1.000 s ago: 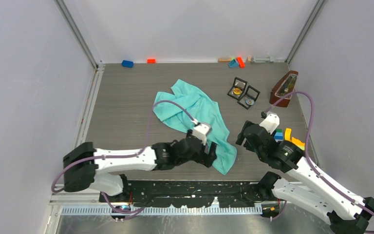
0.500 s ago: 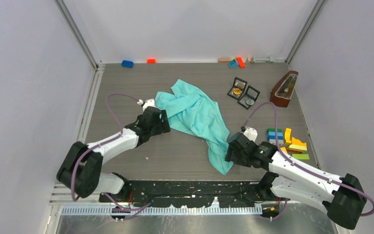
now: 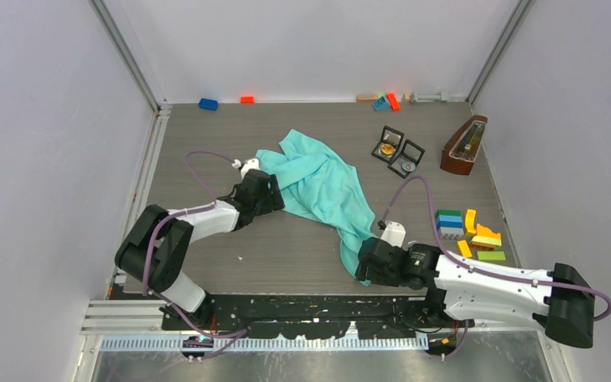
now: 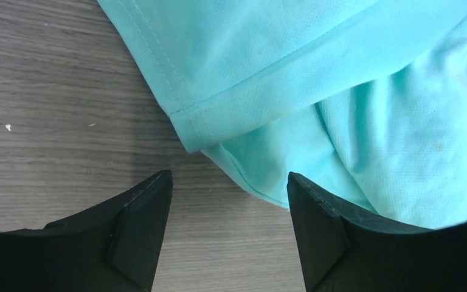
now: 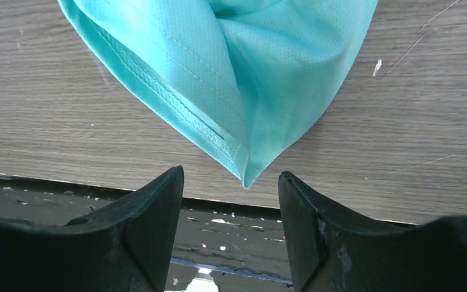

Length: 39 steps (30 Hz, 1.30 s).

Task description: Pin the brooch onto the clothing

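Observation:
The clothing (image 3: pixel 322 187), a turquoise T-shirt, lies crumpled in the middle of the table. My left gripper (image 3: pixel 274 195) is at its left edge. In the left wrist view the gripper (image 4: pixel 229 177) is open, with a hem fold of the clothing (image 4: pixel 267 79) just ahead of the fingertips and wood between them. My right gripper (image 3: pixel 363 267) is at the shirt's near tip. In the right wrist view the gripper (image 5: pixel 231 174) is open, and the pointed corner of the clothing (image 5: pixel 219 61) hangs between the fingertips, unclamped. Two small open black cases (image 3: pixel 397 152) sit back right, one holding a gold round piece; I cannot tell whether that is the brooch.
A wooden metronome-like box (image 3: pixel 463 145) stands at the right. Coloured blocks (image 3: pixel 473 235) lie by the right arm, and more bricks (image 3: pixel 386 101) along the back wall. The table's near edge and dark rail (image 5: pixel 237 213) run under the right fingers.
The left arm swung from the shirt's near end to its left edge. The right arm dropped toward the near edge, onto the shirt's tip. Both jaws narrowed slightly.

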Each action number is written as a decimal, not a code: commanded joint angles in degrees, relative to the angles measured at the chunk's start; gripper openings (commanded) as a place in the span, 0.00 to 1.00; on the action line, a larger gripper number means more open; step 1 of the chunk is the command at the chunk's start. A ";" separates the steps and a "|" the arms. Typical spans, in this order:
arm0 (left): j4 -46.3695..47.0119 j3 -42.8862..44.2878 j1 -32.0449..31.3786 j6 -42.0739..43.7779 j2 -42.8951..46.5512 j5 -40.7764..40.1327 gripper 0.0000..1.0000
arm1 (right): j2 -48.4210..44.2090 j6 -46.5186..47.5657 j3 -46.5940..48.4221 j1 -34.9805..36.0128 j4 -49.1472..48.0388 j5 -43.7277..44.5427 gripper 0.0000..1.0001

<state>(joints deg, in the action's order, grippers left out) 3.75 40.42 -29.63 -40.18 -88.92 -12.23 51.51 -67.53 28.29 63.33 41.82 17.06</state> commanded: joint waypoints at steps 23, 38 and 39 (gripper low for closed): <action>-0.55 3.26 0.28 1.54 5.38 -7.94 0.00 | 31.86 -8.54 12.83 10.42 3.66 20.70 0.26; -30.77 21.07 3.91 10.49 25.94 -2.68 0.00 | 22.96 22.98 32.83 -10.50 11.09 33.40 0.00; -32.72 24.12 4.29 10.97 26.08 -1.97 0.00 | 22.42 25.30 36.47 -13.41 11.26 34.19 0.00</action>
<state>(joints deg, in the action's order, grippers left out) -19.42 53.69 -26.89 -33.26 -66.04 -16.62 78.26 -56.12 55.11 56.93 50.37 40.77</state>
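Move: The left hand's target, the clothing's left edge, lies about 3 cm ahead and 1 cm below its open fingers, while two black frames stand roughly 13 cm farther out and 31 cm to that hand's right. From the right hand, the clothing's near corner is some 2 cm ahead, 2 cm left and 3 cm lower, with the block stack about 15 cm ahead and 21 cm to the right. The left hand eases about 2.5 cm forward into the clothing's left edge, pinches it shut, then lifts it steeply some 17 cm, drifting left and a little back as the fingers tip up. Slightly later the right hand sinks about 3 cm and edges left over the near corner, rolling its left side down some 20 degrees, closes on the fabric and carries it forward and up, about 9 cm each way. ##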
